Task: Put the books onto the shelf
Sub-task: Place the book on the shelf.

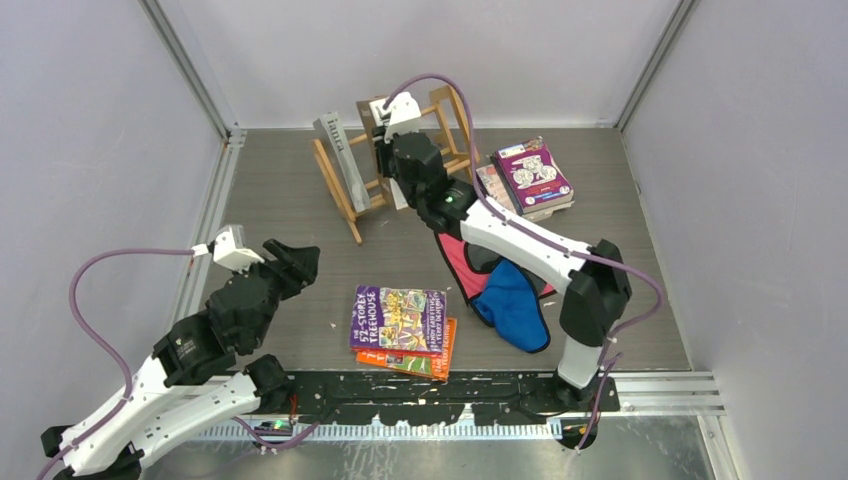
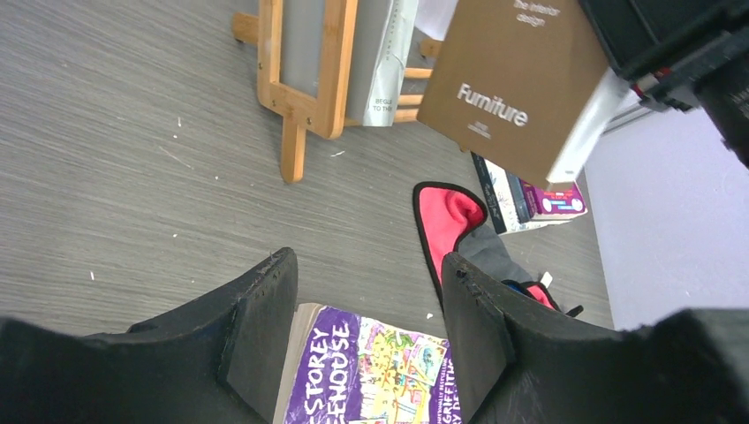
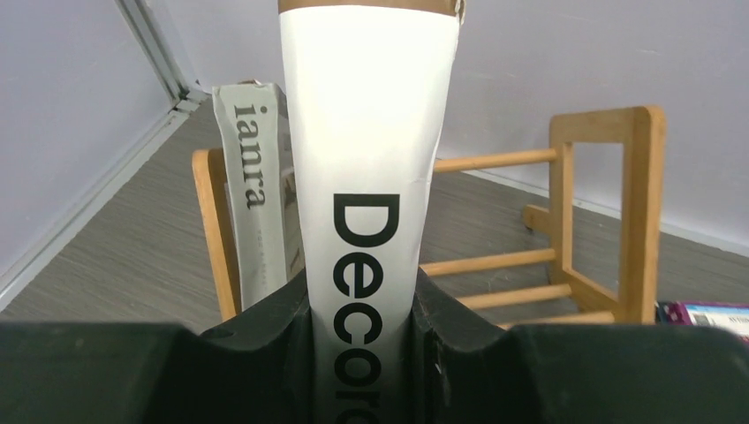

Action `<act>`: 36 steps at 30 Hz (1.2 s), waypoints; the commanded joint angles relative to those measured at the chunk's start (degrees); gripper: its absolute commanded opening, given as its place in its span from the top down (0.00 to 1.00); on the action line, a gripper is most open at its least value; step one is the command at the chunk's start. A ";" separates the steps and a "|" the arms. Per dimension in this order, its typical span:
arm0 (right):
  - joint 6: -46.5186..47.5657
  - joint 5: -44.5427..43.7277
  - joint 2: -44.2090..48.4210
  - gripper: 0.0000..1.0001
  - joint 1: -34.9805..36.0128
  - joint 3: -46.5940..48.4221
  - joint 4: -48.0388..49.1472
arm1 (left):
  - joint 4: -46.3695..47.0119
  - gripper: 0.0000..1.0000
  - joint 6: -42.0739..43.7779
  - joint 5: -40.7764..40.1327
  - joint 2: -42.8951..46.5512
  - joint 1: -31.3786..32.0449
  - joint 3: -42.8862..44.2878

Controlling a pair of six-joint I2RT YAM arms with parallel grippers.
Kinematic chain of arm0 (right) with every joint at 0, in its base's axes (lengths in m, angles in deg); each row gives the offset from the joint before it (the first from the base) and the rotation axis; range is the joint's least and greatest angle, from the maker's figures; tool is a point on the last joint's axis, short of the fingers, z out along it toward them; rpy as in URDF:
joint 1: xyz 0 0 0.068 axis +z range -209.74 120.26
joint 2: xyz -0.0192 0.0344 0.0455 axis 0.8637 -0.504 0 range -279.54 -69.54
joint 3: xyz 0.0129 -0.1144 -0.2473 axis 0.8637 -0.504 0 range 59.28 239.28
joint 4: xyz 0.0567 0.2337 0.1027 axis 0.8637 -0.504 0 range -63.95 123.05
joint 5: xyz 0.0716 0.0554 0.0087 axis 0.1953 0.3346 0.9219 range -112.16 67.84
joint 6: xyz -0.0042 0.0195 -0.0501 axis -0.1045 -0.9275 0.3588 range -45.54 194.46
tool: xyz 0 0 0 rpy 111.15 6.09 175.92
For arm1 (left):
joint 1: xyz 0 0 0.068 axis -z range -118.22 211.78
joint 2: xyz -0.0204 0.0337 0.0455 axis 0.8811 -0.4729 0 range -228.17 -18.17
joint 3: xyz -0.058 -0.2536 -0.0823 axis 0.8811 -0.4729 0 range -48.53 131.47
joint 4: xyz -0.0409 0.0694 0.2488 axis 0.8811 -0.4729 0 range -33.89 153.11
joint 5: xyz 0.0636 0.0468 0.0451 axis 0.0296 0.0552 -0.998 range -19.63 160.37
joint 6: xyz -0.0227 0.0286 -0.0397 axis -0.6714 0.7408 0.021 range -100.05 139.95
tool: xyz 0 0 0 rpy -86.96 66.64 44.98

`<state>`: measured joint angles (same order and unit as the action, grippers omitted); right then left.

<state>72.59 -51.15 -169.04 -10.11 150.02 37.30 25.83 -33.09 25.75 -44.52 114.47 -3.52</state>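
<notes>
My right gripper is shut on the white spine of the "Decorate" book, holding it upright above the light-wood shelf. Its brown cover shows in the left wrist view. A grey book stands in the shelf at its left end, just left of the held book. A purple paperback lies on an orange one near the front. My left gripper hovers open above and left of the purple paperback, holding nothing. A stack of books lies right of the shelf.
A red cloth and a blue cloth lie under the right arm, right of the purple paperback. Grey walls close in the table on three sides, and the shelf stands close to the back wall.
</notes>
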 commanded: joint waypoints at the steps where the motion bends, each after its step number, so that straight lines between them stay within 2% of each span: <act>1: 0.54 4.61 -4.66 0.70 -1.72 8.02 3.12 | -0.47 0.39 1.72 -1.81 -0.37 -0.30 2.76; 8: 0.20 8.05 -13.39 0.71 -3.55 16.09 3.23 | -0.37 0.38 3.09 -2.13 0.25 -0.30 3.23; 19: -1.41 11.60 -21.58 0.71 -5.29 23.27 1.86 | 0.33 0.38 3.55 -1.64 -0.01 -0.31 2.80; 36: -2.08 11.96 -25.28 0.70 -4.19 26.48 0.87 | -0.46 0.38 2.62 -0.55 2.20 -0.29 1.46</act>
<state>70.78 -39.37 -194.63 -14.92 172.88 34.75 25.00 -30.55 25.45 -43.77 114.47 -2.58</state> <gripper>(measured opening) 0.367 0.622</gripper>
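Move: The right hand holds the Decorate Furniture book; its slot on the shelf lies about 12 cm ahead, 6 cm left and 17 cm below. The grey book already on the shelf is level with that slot and some 6 cm farther left. From the hand, the shelf's right end frame is about 16 cm ahead and 10 cm right. The slot lies roughly 30 cm ahead of the left hand, 13 cm to its right. Forward, down and left in one slanting sweep, the right hand carries the upright book in over the shelf's rails, about 9 cm out and 8 cm down. Its forward travel then dies away while it keeps easing left towards the grey book, turning slightly counter-clockwise; the fingers keep their pinch on the spine throughout. ##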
